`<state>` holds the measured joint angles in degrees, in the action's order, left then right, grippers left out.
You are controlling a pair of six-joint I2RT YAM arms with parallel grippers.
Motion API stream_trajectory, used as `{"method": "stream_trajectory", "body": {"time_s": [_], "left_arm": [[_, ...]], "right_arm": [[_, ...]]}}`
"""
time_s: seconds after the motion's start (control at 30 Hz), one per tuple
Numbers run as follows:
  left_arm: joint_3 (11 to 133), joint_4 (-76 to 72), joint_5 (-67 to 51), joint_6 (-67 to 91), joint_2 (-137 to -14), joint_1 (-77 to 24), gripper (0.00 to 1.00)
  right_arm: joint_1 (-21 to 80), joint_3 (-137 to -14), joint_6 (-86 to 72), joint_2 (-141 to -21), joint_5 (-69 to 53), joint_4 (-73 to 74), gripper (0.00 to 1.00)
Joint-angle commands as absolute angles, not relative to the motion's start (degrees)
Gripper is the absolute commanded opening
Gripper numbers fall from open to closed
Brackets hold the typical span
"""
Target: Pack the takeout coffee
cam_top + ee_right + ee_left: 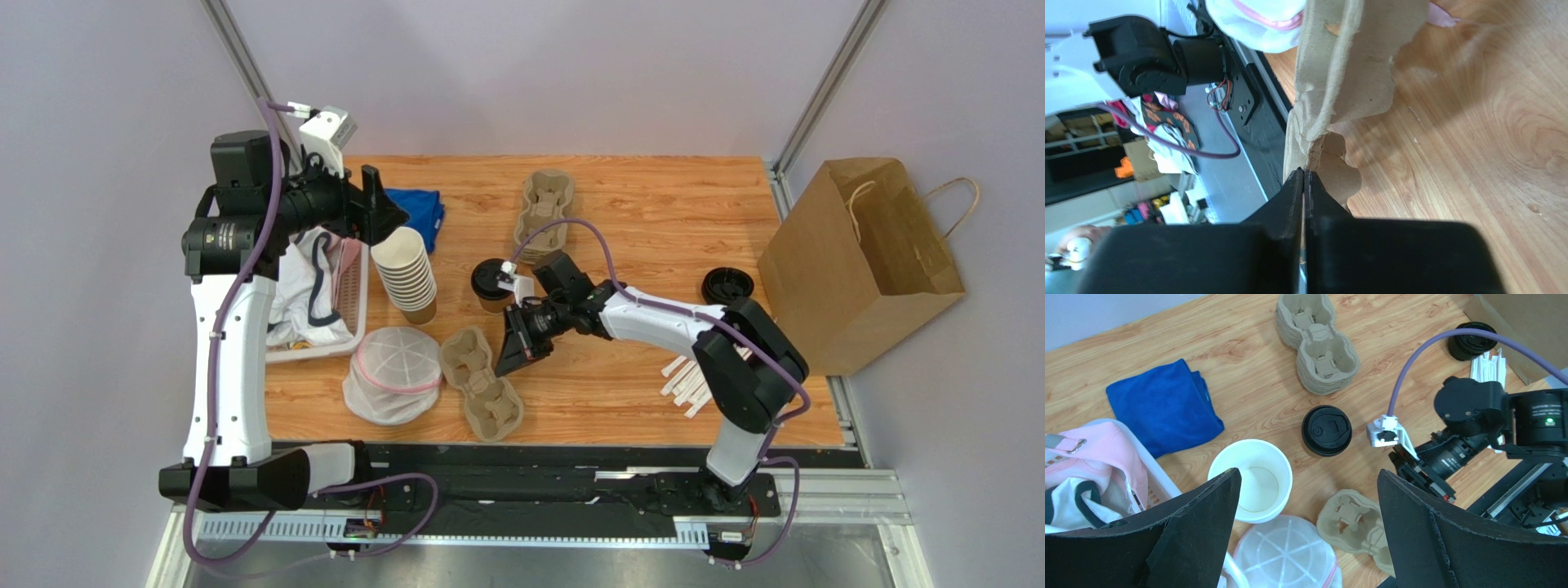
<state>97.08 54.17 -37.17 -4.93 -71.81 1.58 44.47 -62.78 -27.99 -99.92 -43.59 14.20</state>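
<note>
The takeout coffee (pixel 493 284) (pixel 1326 430), a brown paper cup under a black lid, stands upright in the middle of the wooden table. Just in front of it lies a pulp cup carrier (pixel 482 382) (pixel 1352 523) (pixel 1346 67). My right gripper (pixel 509 355) (pixel 1305 171) is shut on that carrier's rim, with the thin edge pinched between its fingertips. My left gripper (pixel 374 202) (pixel 1309 473) hangs high over the table's left side, wide open and holding nothing. The coffee lies beyond its fingertips.
A stack of lidless paper cups (pixel 405 272) (pixel 1252 484) leans beside a white basket (pixel 321 300) of cloths. Also here: a mesh pouch (pixel 395 374), blue towel (pixel 423 211), second carrier stack (pixel 546 208), loose black lids (pixel 727 286), white sticks (pixel 685 382), brown paper bag (pixel 865 257) at the right.
</note>
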Motion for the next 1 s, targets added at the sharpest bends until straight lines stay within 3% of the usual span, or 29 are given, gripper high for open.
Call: {"method": "stream_trajectory", "body": {"time_s": [0.0, 0.03, 0.07, 0.1, 0.17, 0.27, 0.43, 0.5, 0.63, 0.8, 0.97], "left_arm": [[96.07, 53.70, -36.39, -6.85, -69.43, 1.58, 0.91], [95.80, 53.79, -36.30, -6.94, -69.26, 1.50, 0.91], [95.71, 53.88, -36.30, -7.20, -69.17, 1.49, 0.91], [95.71, 54.31, -36.21, -7.29, -69.08, 1.49, 0.91], [95.80, 54.75, -35.95, -7.56, -68.82, 1.50, 0.91], [95.63, 55.20, -37.00, -7.73, -68.12, 1.58, 0.92], [92.91, 54.58, -42.18, -7.91, -66.89, 1.49, 0.93], [91.50, 53.62, -42.63, -8.09, -65.83, 1.58, 0.93], [90.00, 52.82, -41.84, -8.44, -63.99, 1.58, 0.93], [89.47, 52.47, -41.31, -8.70, -62.41, 1.58, 0.93], [89.47, 52.29, -41.22, -8.44, -61.26, 1.58, 0.93]], "right_arm": [[44.47, -66.09, -31.03, -102.21, -44.48, 10.71, 0.17], [44.39, -66.70, -30.50, -102.22, -44.12, 11.51, 0.25], [44.04, -67.14, -29.89, -101.96, -43.95, 12.64, 0.39], [43.69, -67.67, -28.84, -101.17, -43.77, 15.96, 0.45], [41.68, -69.60, -24.98, -100.02, -43.94, 20.02, 0.54], [38.16, -74.41, -14.39, -97.48, -44.48, 32.31, 0.58], [32.44, -87.43, 6.38, -91.07, -40.27, 60.60, 0.76], [28.84, -95.22, 14.71, -88.96, -35.19, 70.08, 1.00], [15.24, -110.15, 19.86, -85.34, -29.44, 78.56, 1.00], [-11.39, -132.07, 22.58, -87.89, -28.57, 88.49, 1.00], [-30.73, -135.28, 27.75, -84.73, -26.54, 88.51, 1.00]]}}
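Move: The right hand still pinches the cup carrier by the edge of its waist, the carrier's middle some 3 cm to its left, 2 cm nearer and 3 cm lower. The lidded coffee cup stands about 14 cm ahead and 2 cm left of this hand, the mesh bag about 18 cm left and 1 cm nearer, and the paper bag roughly 60 cm right and 15 cm farther out. From the left hand, the carrier lies about 14 cm back, 11 cm right and 31 cm below. The right fingers sink about 1 cm and open, letting go of the carrier's waist, then the hand speeds away right and up with some forward reach, about 42 cm right and 35 cm up, ending near the paper bag's side with its fingers wide open and the wrist swung clockwise and tilted upward. Meanwhile the left hand, empty and open, eases back about 4 cm above the cups' side of the table. ##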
